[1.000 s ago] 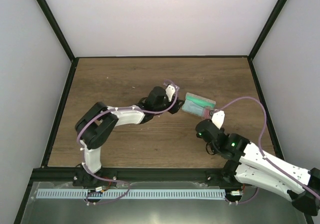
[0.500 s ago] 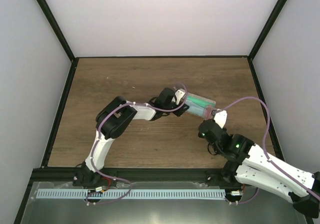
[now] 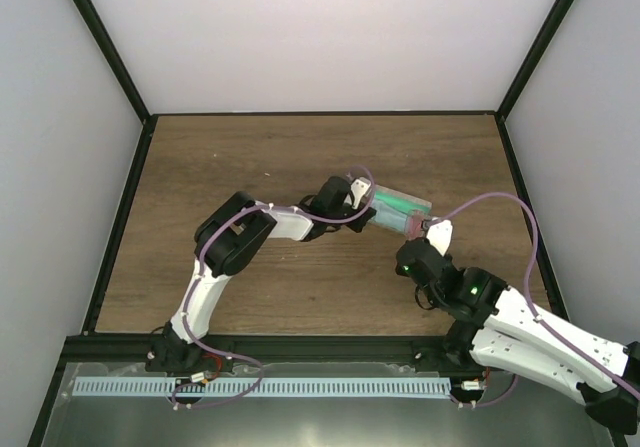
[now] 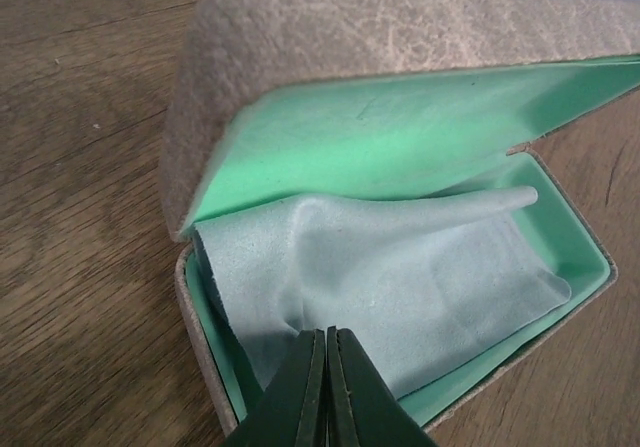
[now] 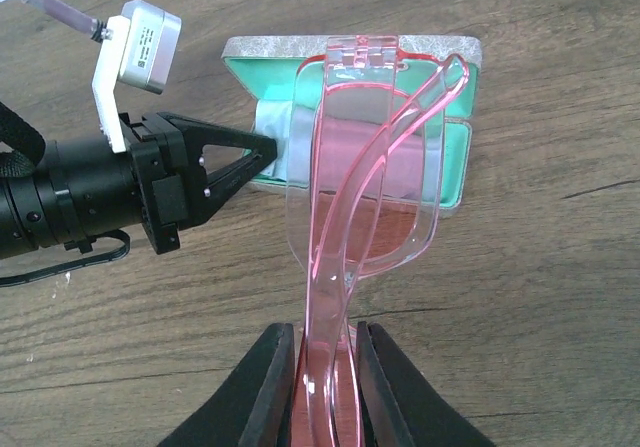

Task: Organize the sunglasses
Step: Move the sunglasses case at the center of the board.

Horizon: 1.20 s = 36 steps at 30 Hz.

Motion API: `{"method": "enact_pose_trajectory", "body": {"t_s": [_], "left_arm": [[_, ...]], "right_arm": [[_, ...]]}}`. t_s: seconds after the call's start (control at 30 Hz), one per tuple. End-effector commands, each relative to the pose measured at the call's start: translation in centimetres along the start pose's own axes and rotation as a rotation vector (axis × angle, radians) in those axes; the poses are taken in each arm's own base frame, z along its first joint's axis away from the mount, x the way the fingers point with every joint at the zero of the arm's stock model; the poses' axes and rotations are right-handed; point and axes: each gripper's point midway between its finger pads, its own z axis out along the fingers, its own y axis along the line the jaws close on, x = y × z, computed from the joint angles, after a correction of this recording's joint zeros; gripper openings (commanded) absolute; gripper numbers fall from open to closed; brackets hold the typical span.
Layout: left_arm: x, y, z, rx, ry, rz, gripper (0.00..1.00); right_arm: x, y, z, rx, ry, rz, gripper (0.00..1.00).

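The grey case [image 4: 350, 27] lies open on the table, its green lining showing and the pale blue cloth [image 4: 400, 267] bunched inside. My left gripper [image 4: 327, 332] is at the case's near end, shut, with the cloth puckered into its tips. From above it sits at the case's left end [image 3: 368, 207]. My right gripper [image 5: 325, 332] is shut on the folded sunglasses [image 5: 365, 197], a translucent red pair held edge-up just in front of the case [image 5: 440, 42]. The right wrist view also shows the left gripper [image 5: 268, 147] touching the cloth [image 5: 275, 127].
The wooden table [image 3: 250, 157] is framed by black rails and white walls. The case [image 3: 400, 207] sits right of centre between both arms. A purple cable [image 3: 500, 202] loops over the right arm.
My left gripper has reached right to the case's end and closed its jaws on the cloth. The right gripper keeps the sunglasses in nearly the same place.
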Motion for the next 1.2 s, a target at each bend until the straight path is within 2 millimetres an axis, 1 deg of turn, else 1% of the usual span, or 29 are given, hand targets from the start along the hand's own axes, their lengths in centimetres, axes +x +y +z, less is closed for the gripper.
{"method": "enact_pose_trajectory", "body": {"t_s": [0.0,0.1,0.17,0.3,0.4,0.47,0.53,0.63,0.73,0.77,0.87,1.0,1.1,1.17], "left_arm": [[0.8,0.9,-0.7,-0.05,0.004,-0.028,0.04],[1.7,2.1,-1.3,-0.118,0.014,-0.072,0.04],[2.0,2.7,-2.0,-0.159,0.006,-0.097,0.04],[2.2,2.7,-3.4,-0.176,-0.01,-0.129,0.04],[2.6,2.2,-3.4,-0.148,0.008,-0.139,0.06],[3.1,2.3,-3.4,-0.153,0.018,-0.156,0.06],[3.8,3.1,-3.8,-0.191,0.02,-0.187,0.05],[4.9,4.2,-4.9,-0.254,0.01,-0.231,0.04],[5.7,4.7,-6.4,-0.293,-0.019,-0.272,0.04],[6.5,4.9,-7.0,-0.305,-0.021,-0.292,0.04],[7.3,4.8,-8.1,-0.331,-0.042,-0.317,0.04],[8.5,4.5,-9.0,-0.354,-0.037,-0.324,0.04],[9.5,4.1,-9.8,-0.373,-0.036,-0.339,0.04],[9.8,3.6,-10.4,-0.377,-0.041,-0.347,0.04]], "right_arm": [[-1.8,0.6,-0.8,-0.017,-0.041,0.031,0.18],[-1.6,0.7,-0.7,-0.019,-0.035,0.025,0.18],[-1.5,0.7,-0.5,-0.016,-0.028,0.02,0.18],[-1.2,1.0,-0.3,-0.021,-0.014,0.015,0.18],[-1.0,1.1,-0.2,-0.03,-0.009,0.017,0.18],[-0.9,1.1,-0.3,-0.039,-0.009,0.021,0.18],[-0.9,1.1,-0.3,-0.048,-0.013,0.022,0.18],[-0.9,1.4,-0.2,-0.06,-0.016,0.018,0.18],[-0.8,2.1,0.2,-0.067,-0.009,0.01,0.18],[-0.7,2.5,0.3,-0.08,-0.005,0.009,0.18],[-0.8,3.8,0.6,-0.134,-0.012,0.006,0.18],[-0.6,4.8,1.3,-0.157,-0.01,-0.006,0.19],[0.7,5.4,2.3,-0.162,0.032,-0.028,0.19],[1.9,5.4,2.9,-0.163,0.061,-0.033,0.19]]}}
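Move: The left hand is already shut on the left end of the sunglasses case, near its front corner. The case's middle is about 7 cm to this hand's right and 2 cm ahead, with the raised lid 8 cm right and 5 cm ahead. The board's centre lies roughly 11 cm to the left and level with the hand. From the right hand, which already holds the sunglasses, the case is some 18 cm ahead, 4 cm left and 13 cm lower. Keeping its closed grip at the case's left front corner, the left hand drags the case left across the board, about 10 cm, drawing back some 4.5 cm mostly in the second half and swinging counter-clockwise by about 25 degrees, with no change in height. The right hand keeps hold of the sunglasses and shifts left too, mostly late, edging slightly forward. ##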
